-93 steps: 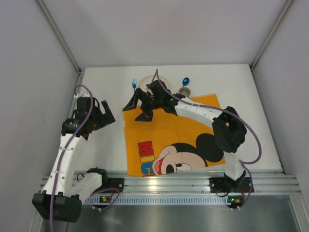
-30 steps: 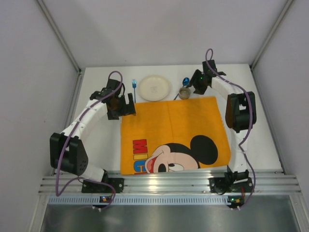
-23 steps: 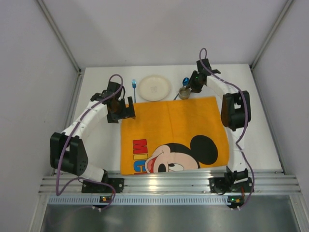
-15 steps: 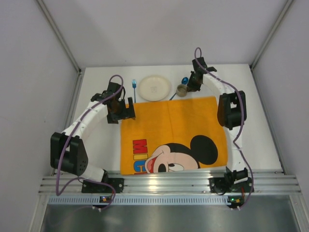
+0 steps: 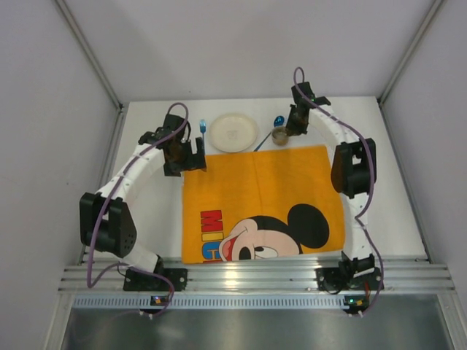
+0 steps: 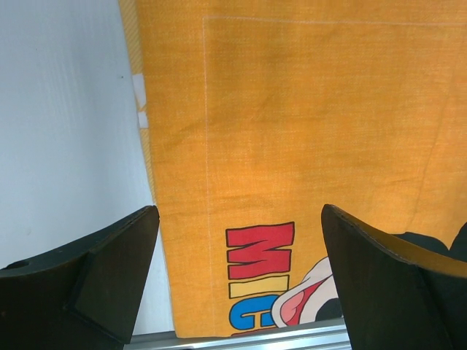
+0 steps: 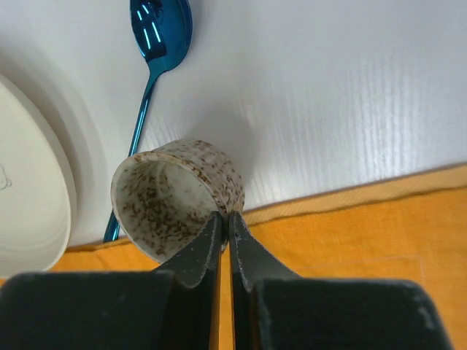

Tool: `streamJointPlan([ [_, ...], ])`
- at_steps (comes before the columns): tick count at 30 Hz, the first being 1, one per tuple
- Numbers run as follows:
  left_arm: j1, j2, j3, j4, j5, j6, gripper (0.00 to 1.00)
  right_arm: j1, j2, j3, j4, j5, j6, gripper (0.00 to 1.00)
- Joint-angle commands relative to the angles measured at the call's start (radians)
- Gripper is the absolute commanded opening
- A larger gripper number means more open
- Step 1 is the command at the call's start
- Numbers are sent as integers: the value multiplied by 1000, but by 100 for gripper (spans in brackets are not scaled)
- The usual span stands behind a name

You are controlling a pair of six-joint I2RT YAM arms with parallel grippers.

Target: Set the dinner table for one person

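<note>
The dinner table point(image 5: 394, 189) is the white top under everything. A speckled cup point(image 5: 279, 135) sits at the far edge of the orange Mickey Mouse placemat point(image 5: 263, 197). My right gripper point(image 7: 225, 219) is shut on the cup point(image 7: 175, 197), pinching its right rim wall, one finger inside and one outside. A blue spoon point(image 7: 157, 44) lies just behind the cup, and a cream plate point(image 5: 233, 133) is to its left. Over the placemat's far left corner, my left gripper point(image 6: 239, 211) hangs open and holds nothing.
A second blue utensil point(image 5: 202, 125) lies left of the plate, near my left wrist. The grey enclosure walls stand close along the table's back and sides. The aluminium rail point(image 5: 255, 273) with the arm bases runs along the near edge.
My right gripper reached the cup and went from open to shut on its rim. The left arm shifted a little towards the back and stayed open.
</note>
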Motion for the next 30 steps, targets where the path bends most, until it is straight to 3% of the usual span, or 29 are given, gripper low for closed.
streamJointPlan([
  [1, 1, 16, 58, -7, 11, 18, 98, -30, -250, -38, -5, 63, -53, 0],
  [7, 1, 43, 83, 4, 5, 21, 98, -112, -534, -434, 68, 72, -62, 0],
  [8, 1, 46, 87, 4, 4, 21, 98, -126, -565, -551, 87, 51, -55, 0],
  [13, 1, 81, 124, 8, -18, 16, 98, -189, -670, -822, 203, -28, -41, 0],
  [20, 1, 165, 274, -18, -107, 26, 98, -192, -713, -961, 406, -91, 1, 0],
  [30, 1, 302, 402, 1, -183, 47, 98, -189, -701, -1022, 516, -141, 28, 0],
])
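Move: The cup, already off the table, is pinched by its right wall, its middle about 3 cm left of the right hand and 2 cm lower. Its spot, inside the orange mat's far right corner, lies roughly 14 cm back, 7 cm right and 8 cm down; the spoon is about 8 cm left and 1 cm ahead. From the open left hand the fork is some 15 cm ahead, 5 cm right and 13 cm below, the plate about 20 cm ahead and 14 cm right. The cup, still pinched by its wall, is carried by the right hand back and right in a quick arch, up about 8 cm away from the spoon, then down over the mat's far right corner area; the hand runs 17 cm back, then eases 3 cm forward, keeping its grip. The wide-open left hand goes about 9 cm forward towards the fork, rising slightly. ##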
